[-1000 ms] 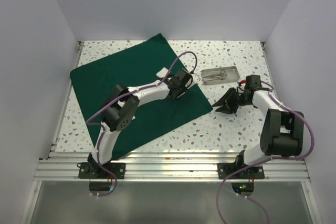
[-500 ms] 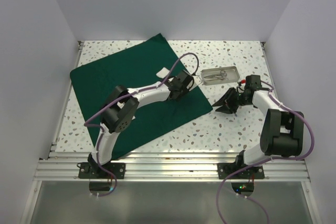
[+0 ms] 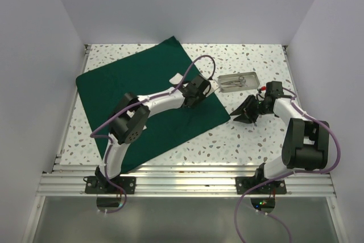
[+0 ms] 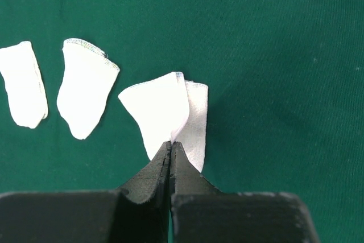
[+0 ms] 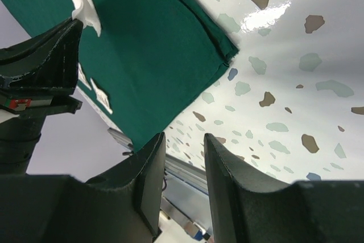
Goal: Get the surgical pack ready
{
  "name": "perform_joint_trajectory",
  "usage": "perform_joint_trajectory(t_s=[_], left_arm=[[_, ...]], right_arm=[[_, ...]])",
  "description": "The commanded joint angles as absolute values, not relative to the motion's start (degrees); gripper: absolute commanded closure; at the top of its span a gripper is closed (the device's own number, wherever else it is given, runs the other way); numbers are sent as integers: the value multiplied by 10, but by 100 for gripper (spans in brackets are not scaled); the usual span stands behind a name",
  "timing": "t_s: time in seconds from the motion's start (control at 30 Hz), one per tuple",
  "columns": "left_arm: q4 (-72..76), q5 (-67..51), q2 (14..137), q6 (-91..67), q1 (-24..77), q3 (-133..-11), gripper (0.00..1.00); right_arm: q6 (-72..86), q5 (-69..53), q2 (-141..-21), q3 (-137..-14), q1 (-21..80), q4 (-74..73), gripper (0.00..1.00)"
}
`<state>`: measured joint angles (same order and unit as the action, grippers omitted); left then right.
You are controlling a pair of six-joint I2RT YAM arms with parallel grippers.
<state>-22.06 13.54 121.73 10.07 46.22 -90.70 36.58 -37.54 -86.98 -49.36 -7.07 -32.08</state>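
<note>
The dark green drape [image 3: 148, 98] lies spread flat on the speckled table. My left gripper [image 4: 170, 144] is shut on a folded white gauze pad [image 4: 165, 109] just above the cloth, near the drape's right corner [image 3: 199, 90]. Two more gauze pads [image 4: 85, 95] lie on the cloth to its left. The shallow steel tray [image 3: 254, 75] with scissor-like instruments [image 3: 234, 82] sits on the table right of the drape. My right gripper [image 3: 245, 112] is open and empty [image 5: 185, 140], low over the table beside the drape's corner [image 5: 224, 49]. No white packets show.
White walls close in the table at the back and both sides. An aluminium rail [image 3: 187, 183] runs along the near edge, holding both arm bases. The left arm's purple cable [image 3: 199, 64] loops over the drape near the tray.
My left gripper has shifted only very slightly over the drape's right corner, still holding the gauze. The right arm has not moved.
</note>
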Motion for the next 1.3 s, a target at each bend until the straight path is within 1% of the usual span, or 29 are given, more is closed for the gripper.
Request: perform_joint_trajectory(t_s=[0.0,0.6,0.7,0.73,0.77,0.9,0.97,1.13,1.27], left_arm=[[-221,127,1209,99,463,-902,100],[-214,120,1205,89,463,-879,100],[-224,130,1203,77,464,-888,81],[-224,134,1201,70,462,-888,72],[-226,138,1193,69,462,-887,68],[-229,126,1167,58,463,-881,61],[-221,114,1151,55,462,-868,59],[-211,105,1140,54,462,-868,56],[-230,106,1177,53,462,-909,56]], right_arm=[[359,-395,-868,-492,-68,-308,62],[360,-395,-866,-490,-67,-308,62],[359,-395,-866,-489,-67,-308,62],[359,-395,-867,-488,-67,-308,62],[359,-395,-867,-488,-67,-309,62],[359,-395,-867,-490,-67,-309,62],[359,-396,-869,-492,-66,-308,62],[360,-397,-870,-493,-66,-306,62],[361,-397,-872,-493,-65,-306,62]])
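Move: Shut on a gauze piece, the left hand has the gauze pile about 2 cm below it, its middle roughly 1 cm ahead and 1 cm right. Of the loose gauzes, the near one lies some 6 cm ahead and 1 cm left, the far one about 10 cm ahead and 5 cm left. The metal tray is around 8 cm ahead and 18 cm right. From the right hand, the pile lies roughly 6 cm ahead, 16 cm left and 6 cm below. Still pinching the gauze by its near end, the left hand sets it down on the one beneath, sinking about 1.5 cm while easing back 1 cm and slightly left. It pauses there, opens its fingers to a bit under half and lets go, then rises some 3 cm clear with hardly any wrist turn. ##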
